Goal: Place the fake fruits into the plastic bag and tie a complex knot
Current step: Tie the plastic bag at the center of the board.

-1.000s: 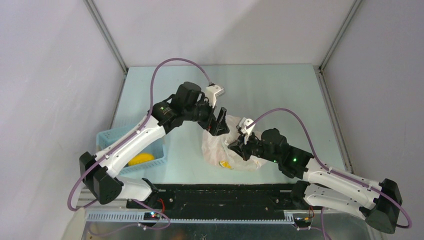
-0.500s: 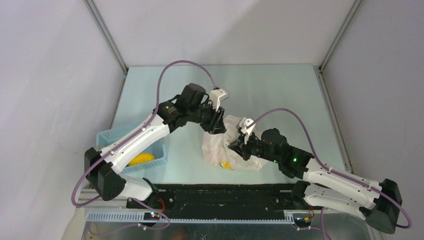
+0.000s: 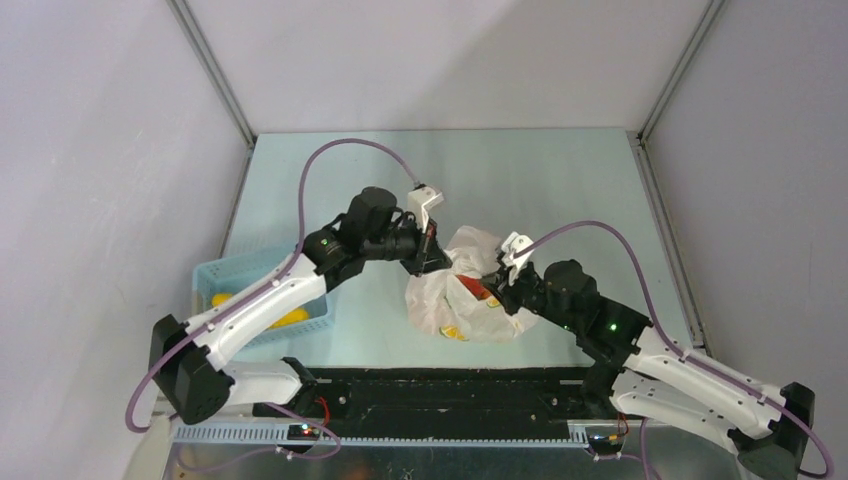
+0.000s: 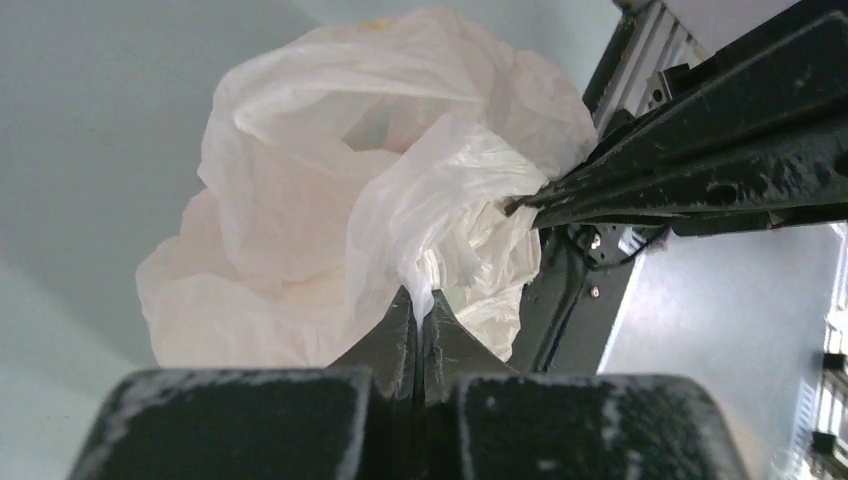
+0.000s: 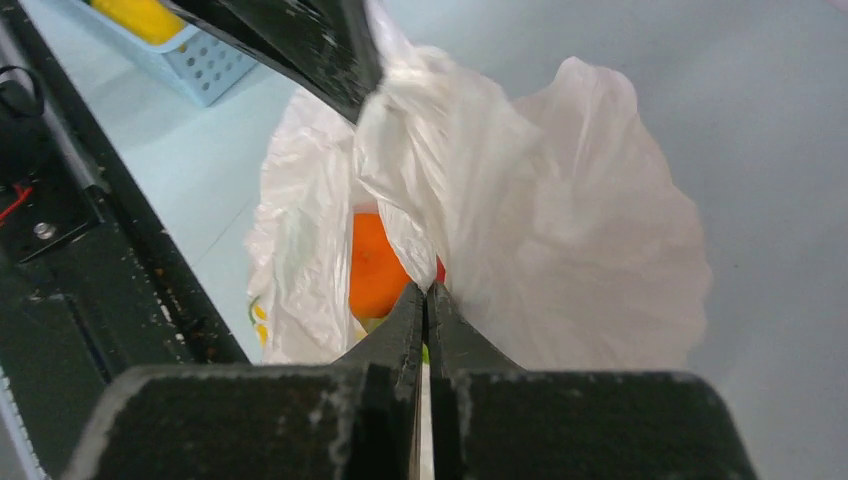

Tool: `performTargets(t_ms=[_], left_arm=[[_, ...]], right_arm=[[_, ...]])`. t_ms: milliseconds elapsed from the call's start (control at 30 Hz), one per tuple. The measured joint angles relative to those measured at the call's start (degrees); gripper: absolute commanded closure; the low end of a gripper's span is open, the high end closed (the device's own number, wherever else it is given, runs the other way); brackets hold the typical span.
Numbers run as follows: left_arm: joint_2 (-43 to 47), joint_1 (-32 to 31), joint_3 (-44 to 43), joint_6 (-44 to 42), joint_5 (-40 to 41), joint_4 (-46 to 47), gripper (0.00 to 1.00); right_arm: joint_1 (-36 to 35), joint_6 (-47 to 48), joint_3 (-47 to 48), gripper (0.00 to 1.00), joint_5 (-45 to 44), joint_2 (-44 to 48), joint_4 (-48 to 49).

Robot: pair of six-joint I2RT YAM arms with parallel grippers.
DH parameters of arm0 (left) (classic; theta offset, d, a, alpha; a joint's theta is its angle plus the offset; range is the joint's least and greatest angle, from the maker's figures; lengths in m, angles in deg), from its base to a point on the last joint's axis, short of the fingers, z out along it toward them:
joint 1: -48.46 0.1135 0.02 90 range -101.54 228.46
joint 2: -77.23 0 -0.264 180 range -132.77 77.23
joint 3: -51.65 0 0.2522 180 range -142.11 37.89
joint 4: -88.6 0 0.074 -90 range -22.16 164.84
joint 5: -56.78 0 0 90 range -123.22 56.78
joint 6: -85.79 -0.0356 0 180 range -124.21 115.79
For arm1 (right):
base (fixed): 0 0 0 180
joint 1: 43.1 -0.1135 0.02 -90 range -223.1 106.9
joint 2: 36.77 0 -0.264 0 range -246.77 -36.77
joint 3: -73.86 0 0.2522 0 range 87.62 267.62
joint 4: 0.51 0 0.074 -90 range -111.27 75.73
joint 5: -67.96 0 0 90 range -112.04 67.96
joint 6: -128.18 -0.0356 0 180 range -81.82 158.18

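The thin white plastic bag (image 3: 450,305) lies mid-table, its mouth pulled between both grippers. My left gripper (image 3: 437,262) is shut on a bunched strip of the bag's far edge (image 4: 432,262). My right gripper (image 3: 497,290) is shut on the near edge, a twist of film (image 5: 415,245) in its tips. Inside the bag (image 5: 560,230) an orange fruit (image 5: 375,265) shows, with a sliver of red fruit (image 5: 440,270) beside it. Yellow fake fruits (image 3: 288,318) remain in the blue basket. No knot is in view.
The light blue slatted basket (image 3: 255,268) stands at the left under the left arm. A black rail (image 3: 450,390) runs along the near edge. Grey walls close the table on three sides.
My left gripper went from wide open to shut on the bag's edge and stayed nearly in place. The right arm shifted right with its edge, spreading the bag's mouth.
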Motion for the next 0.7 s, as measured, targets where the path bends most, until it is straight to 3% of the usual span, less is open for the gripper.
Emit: performTargets(t_ms=[100, 133, 267, 400, 633, 700], left_arm=[[3.6, 0.0, 4.5, 2.9, 1.6, 6.1, 1.00], [5.0, 0.0, 6.5, 4.1, 2.1, 8.6, 1.00], [6.6, 0.2, 10.0, 7.0, 3.1, 13.8, 1.00], [6.7, 0.4, 10.2, 8.7, 4.1, 15.1, 1.00], [8.0, 1.1, 10.3, 11.2, 4.5, 16.7, 1.00], [8.3, 1.2, 10.3, 11.7, 4.4, 16.9, 1.00]], right_arm=[[1.2, -0.2, 0.0, 0.69, -1.2, 1.9, -1.9], [1.6, -0.1, 0.0, 0.58, -1.4, 2.9, -2.6], [2.1, -1.1, 0.0, 0.37, -0.8, 7.2, -4.3], [2.1, -0.8, 0.0, 0.27, -0.4, 11.6, -5.4], [3.2, 2.4, 0.0, 0.23, -4.7, 13.3, -7.0], [3.7, 3.4, 0.0, 0.15, -5.7, 11.9, -6.7]])
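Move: Each hand already grips a gathered part of the bag's mouth. From the right hand, the bag's fruit-filled middle lies about 4 cm left, level ahead and some 13 cm below, with the orange fruit showing about 2 cm left, 2 cm ahead and 11 cm down. The left fingertips are about 8 cm left and 3 cm ahead. From the left hand, the bag's middle is 4 cm right, 3 cm back and some 13 cm below. Right fingers open off the bag, going some 5 cm right and up; left keeps hold, rising 3 cm. ##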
